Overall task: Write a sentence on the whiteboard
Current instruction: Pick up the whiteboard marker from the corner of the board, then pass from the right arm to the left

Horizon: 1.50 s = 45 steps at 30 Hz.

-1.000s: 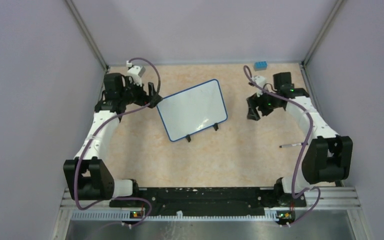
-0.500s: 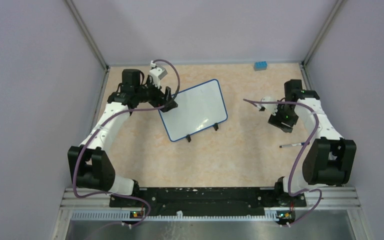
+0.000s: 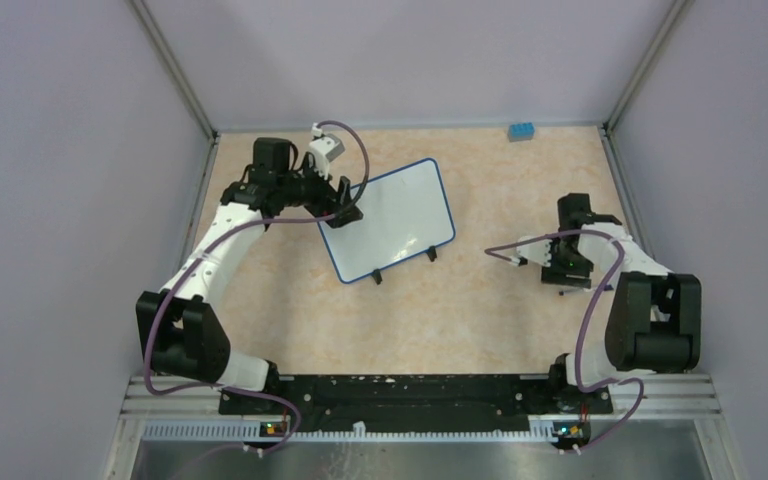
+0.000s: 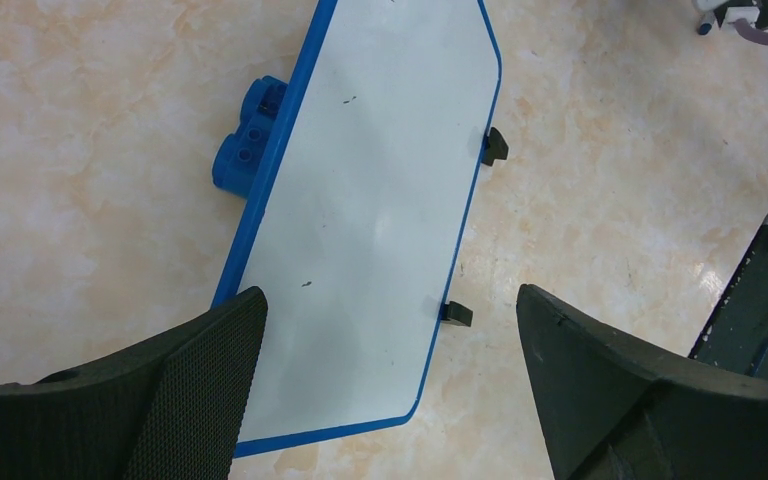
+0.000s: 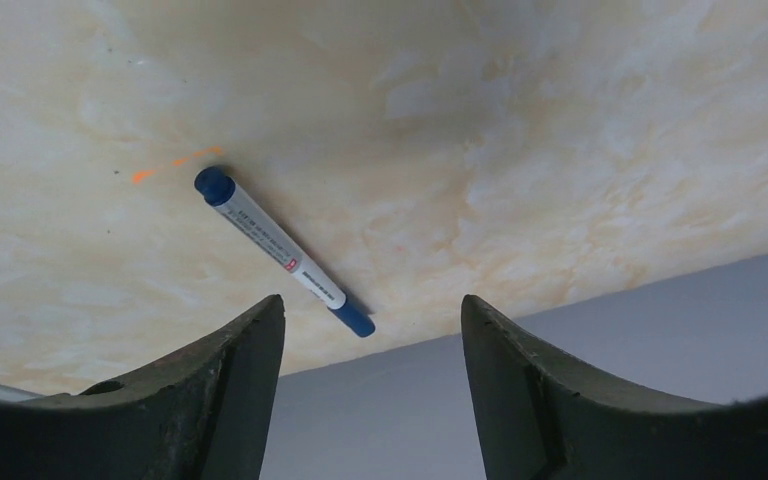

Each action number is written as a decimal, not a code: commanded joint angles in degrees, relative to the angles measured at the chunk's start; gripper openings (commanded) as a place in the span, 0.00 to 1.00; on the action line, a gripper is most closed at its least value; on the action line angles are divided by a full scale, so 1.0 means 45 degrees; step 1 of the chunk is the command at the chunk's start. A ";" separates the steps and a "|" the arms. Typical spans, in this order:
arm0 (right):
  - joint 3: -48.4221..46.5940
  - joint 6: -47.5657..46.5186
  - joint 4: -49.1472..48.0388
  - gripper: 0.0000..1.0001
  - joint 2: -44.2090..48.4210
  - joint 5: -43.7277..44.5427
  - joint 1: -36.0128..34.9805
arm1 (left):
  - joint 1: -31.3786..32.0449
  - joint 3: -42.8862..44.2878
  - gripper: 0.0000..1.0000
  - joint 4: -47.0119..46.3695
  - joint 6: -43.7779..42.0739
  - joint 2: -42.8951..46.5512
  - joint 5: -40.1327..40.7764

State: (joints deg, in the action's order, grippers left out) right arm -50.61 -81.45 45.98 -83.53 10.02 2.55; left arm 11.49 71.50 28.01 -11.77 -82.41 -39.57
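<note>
The whiteboard [image 3: 385,218], white with a thin blue frame and two black feet, lies tilted mid-table. Its face [image 4: 380,200] is blank apart from a few dark specks, and no sentence shows on it. My left gripper [image 3: 345,212] hovers open over the board's left corner, and in the wrist view its jaws [image 4: 390,300] straddle the board's near end without touching it. A white marker with blue ends [image 5: 280,250] lies on the table close to the right wall. My right gripper [image 3: 572,270] hangs open just above it [image 5: 372,300], holding nothing.
A blue toy brick [image 3: 521,130] sits at the back right by the wall. Another blue brick [image 4: 245,140] peeks from under the board's far long edge. Grey walls close in three sides, and the right wall [image 5: 610,350] is right beside the marker.
My left gripper has moved right, from beside the board to over its left corner. My right arm has swung back toward the near right and now sits over the marker.
</note>
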 commanded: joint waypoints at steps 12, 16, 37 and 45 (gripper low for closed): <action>0.0749 -0.2954 -0.2016 0.63 -0.1453 0.0245 0.1350 | 0.0355 0.0785 0.99 0.0131 -0.0119 0.0156 0.0297; 0.1552 -0.3323 -0.3706 0.59 -0.1796 0.0575 0.1543 | 0.0373 0.0832 0.99 0.0131 -0.0109 0.0040 0.0460; -0.1591 -0.0098 0.0995 0.00 0.0004 -0.5823 0.0473 | 0.0379 0.1875 0.99 0.0862 -0.0402 -0.0331 0.0151; -0.6979 0.6562 0.2721 0.00 -0.0071 -1.3152 0.0450 | 0.0377 0.3191 0.99 0.0597 0.0083 0.0043 -0.0773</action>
State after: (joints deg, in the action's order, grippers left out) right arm -75.42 -71.02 54.11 -85.86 -25.96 4.71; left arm 12.91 82.39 32.82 -12.47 -84.38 -38.79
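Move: From the right hand the marker's middle is about 2 cm to the right, 1 cm back and 4 cm below, lying crosswise. The whiteboard's near black clip is some 34 cm left and 9 cm ahead, the whiteboard's middle about 46 cm left and 20 cm ahead, and the blue block roughly 45 cm ahead and 6 cm left, all near table height. From the left hand, the marker is about 54 cm right, 10 cm back and 20 cm below. Right and down, about 5 cm and 4 cm, the right hand sinks over the marker's right part and pinches it between its closing fingertips near one blue end. Keeping that grip, it swings left, up and forward towards the whiteboard's side, roughly 15 cm left, its wrist tilting some 45 degrees. The left hand, still open, mostly waits, then rises about 5 cm. ##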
